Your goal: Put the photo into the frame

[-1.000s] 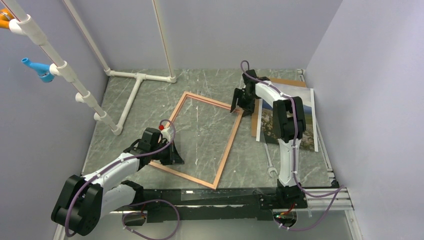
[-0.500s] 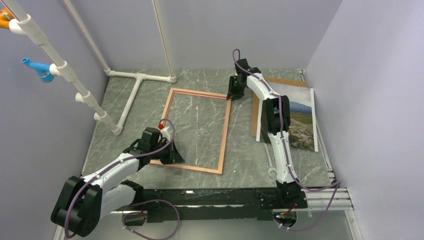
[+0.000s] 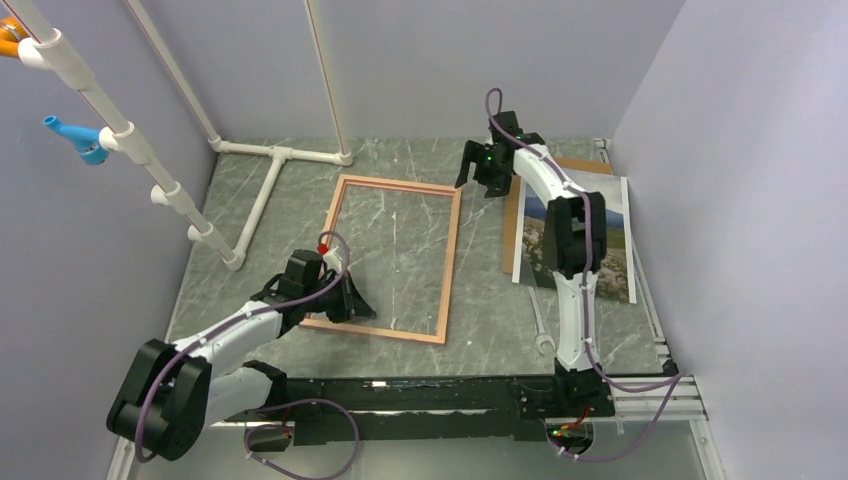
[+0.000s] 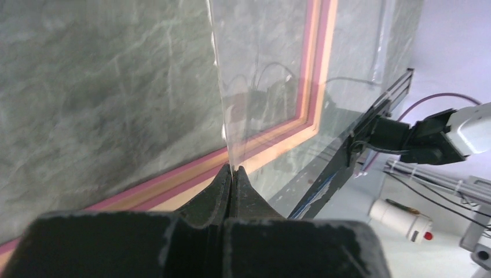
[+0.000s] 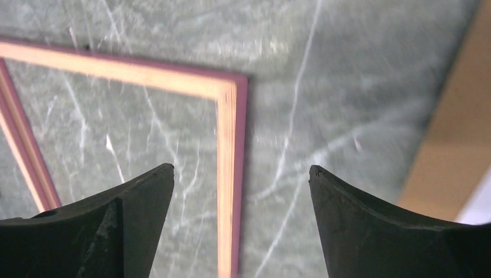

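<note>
The frame [image 3: 451, 262], thin with pinkish wood edges, lies flat in the middle of the table. My left gripper [image 3: 362, 306] sits at its near left part. In the left wrist view that gripper [image 4: 234, 169] is shut on the edge of a thin clear pane standing over the frame's edge [image 4: 289, 134]. My right gripper [image 3: 479, 178] hovers open just beyond the far right corner. The right wrist view has this gripper [image 5: 241, 174] above that corner [image 5: 230, 98], touching nothing. The photo [image 3: 612, 250] lies face up at the right, partly hidden by my right arm.
A brown backing board [image 3: 512, 225] lies under the photo's left side and shows as [image 5: 454, 133] in the right wrist view. White pipes [image 3: 270, 172] lie at the back left. A slim metal tool [image 3: 540, 328] lies near the right arm's base. Walls close in on both sides.
The frame's far right corner swung left and back until the frame lay square. The right gripper then let go of that corner, opened wide and drew back to the right.
</note>
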`<action>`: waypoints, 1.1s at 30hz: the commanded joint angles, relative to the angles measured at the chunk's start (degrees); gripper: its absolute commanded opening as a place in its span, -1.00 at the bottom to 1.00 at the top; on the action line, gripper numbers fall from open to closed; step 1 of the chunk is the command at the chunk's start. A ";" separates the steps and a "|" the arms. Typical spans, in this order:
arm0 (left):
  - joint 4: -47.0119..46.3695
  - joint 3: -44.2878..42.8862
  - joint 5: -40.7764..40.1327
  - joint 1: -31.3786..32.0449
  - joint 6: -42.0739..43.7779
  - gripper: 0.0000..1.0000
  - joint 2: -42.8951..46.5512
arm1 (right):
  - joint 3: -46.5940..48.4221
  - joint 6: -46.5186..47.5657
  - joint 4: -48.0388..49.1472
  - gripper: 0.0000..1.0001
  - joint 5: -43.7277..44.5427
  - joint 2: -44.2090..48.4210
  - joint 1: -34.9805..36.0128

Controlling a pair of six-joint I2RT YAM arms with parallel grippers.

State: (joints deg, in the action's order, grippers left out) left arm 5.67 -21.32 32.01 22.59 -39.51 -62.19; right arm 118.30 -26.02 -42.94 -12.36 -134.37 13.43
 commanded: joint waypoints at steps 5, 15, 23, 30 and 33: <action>-22.52 -5.22 7.02 -1.18 -12.71 -1.00 -9.21 | -21.21 -1.33 6.65 0.83 -2.88 23.31 -0.96; -21.50 -11.13 4.23 -7.28 -14.07 -1.00 -10.46 | -41.49 -3.22 7.57 0.83 -7.27 40.74 -2.35; -19.72 -7.14 2.35 -14.28 -15.06 -1.00 -6.39 | -48.92 -2.51 5.34 0.83 -8.58 48.68 -2.88; -12.27 -6.07 -3.79 -16.02 -13.18 -1.00 -0.35 | -58.69 -7.58 8.76 0.82 -14.05 54.37 -2.91; -7.89 -6.69 -6.20 -16.09 -10.79 -0.46 2.77 | -64.68 -11.92 10.82 0.82 -16.55 58.74 -2.32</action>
State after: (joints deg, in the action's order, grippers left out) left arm -7.22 -27.40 30.65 6.94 -53.36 -64.38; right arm 59.07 -32.27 -35.55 -24.25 -80.84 10.79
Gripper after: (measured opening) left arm 0.048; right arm 0.913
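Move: The frame lies flat with its middle about 18 cm ahead of the left hand, 2 cm to its right and 5 cm lower; that hand already grips the clear sheet's left edge. From the right hand, open just off the frame's far right corner, the clear sheet's middle is some 33 cm back and 8 cm left, the frame's middle 16 cm back and 19 cm left, the photo 12 cm back and 22 cm right, the wrench 33 cm back and 13 cm right. Lifting the clear sheet over the frame, the left hand goes about 11 cm forward and 7 cm up, drifts a little right, then swings left while turning some 25 degrees counter-clockwise; its fingers part a crack at the end. The right hand leaves the frame corner, rising early and drawing back about 22 cm along the frame's right side towards the sheet's right edge, fingers wide open. ##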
